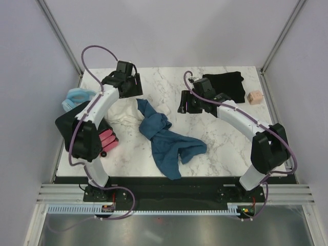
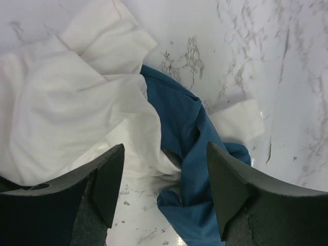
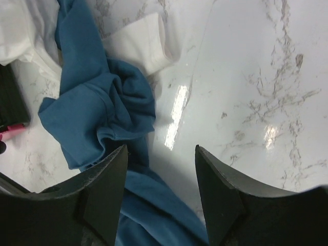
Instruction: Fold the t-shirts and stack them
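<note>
The teal-blue t-shirt [image 1: 165, 137] lies crumpled and twisted mid-table, one end running up toward the left arm. The black t-shirt [image 1: 225, 84] lies folded flat at the back right. My left gripper [image 1: 136, 92] hovers over the teal shirt's upper end. In the left wrist view the left gripper [image 2: 165, 154] is open, the teal fabric [image 2: 187, 138] below the gap, nothing held. My right gripper [image 1: 184, 105] hangs right of the teal shirt. The right wrist view shows that gripper [image 3: 160, 154] open above the teal fabric [image 3: 102, 113] and bare marble.
A white cloth [image 1: 125, 111] lies under the left arm, partly overlapped by the teal shirt [image 2: 77, 97]. A pale blue item [image 1: 76, 97] sits at the left edge. Pink objects [image 1: 108, 140] lie by a black box [image 1: 77, 128]. A small peach cube [image 1: 254, 97] sits at the right.
</note>
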Controlling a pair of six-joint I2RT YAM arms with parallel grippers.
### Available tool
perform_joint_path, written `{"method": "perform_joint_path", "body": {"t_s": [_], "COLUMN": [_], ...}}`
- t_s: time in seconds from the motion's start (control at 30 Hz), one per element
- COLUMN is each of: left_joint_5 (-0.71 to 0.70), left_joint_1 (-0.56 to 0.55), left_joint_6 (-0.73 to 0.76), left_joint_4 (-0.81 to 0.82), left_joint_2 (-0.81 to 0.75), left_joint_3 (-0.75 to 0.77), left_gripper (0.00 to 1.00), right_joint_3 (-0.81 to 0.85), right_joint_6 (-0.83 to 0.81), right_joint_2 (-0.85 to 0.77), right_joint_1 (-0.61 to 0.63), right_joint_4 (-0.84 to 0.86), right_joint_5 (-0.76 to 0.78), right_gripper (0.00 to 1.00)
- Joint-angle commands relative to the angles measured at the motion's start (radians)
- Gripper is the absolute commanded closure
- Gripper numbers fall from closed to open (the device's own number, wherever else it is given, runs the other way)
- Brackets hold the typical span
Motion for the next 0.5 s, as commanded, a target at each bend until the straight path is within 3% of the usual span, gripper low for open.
{"method": "perform_joint_path", "body": {"t_s": [0.0,0.17,0.47], "left_joint_5": [0.06,0.057,0.083], "left_joint_1": [0.044,0.084,0.087], "left_joint_6": [0.015,-0.02,-0.006], "left_joint_4": [-0.046,-0.099,-0.169], "left_joint_2": [0.118,0.233,0.302], "left_joint_3": [0.153,0.219,0.231], "left_gripper": [0.27,0.26,0.26], "right_joint_3": [-0.064,-0.142,-0.161], "right_joint_6": [0.009,0.014,0.019], "right_joint_2": [-0.083,-0.141,-0.123], "right_joint_1": [0.0,-0.003,-0.029], "right_joint_4": [0.003,0.009,0.012], "right_joint_5": [-0.011,0.0,-0.017], "right_gripper": [0.37,0.37,0.37]}}
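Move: The white shirt lies below the open left hand, its middle about 7 cm to the left, 3 cm ahead and 17 cm down. From that hand the dropped teal shirt's middle is some 17 cm back and 17 cm right, the black-and-pink stack roughly 12 cm back and 20 cm left. From the right hand, the teal shirt's middle lies about 11 cm back, 8 cm left and 13 cm down; its right sleeve is some 14 cm back and 4 cm right. Downward by about 5 cm, and some 4 cm forward with a little to the left, the left hand closes in over the white shirt, its fingers tipping about 10 degrees further down and staying wide open, still clear of the cloth. Meanwhile the right hand, also open and empty, draws back about 3.5 cm, with some right and down, towards the teal shirt's right sleeve. ##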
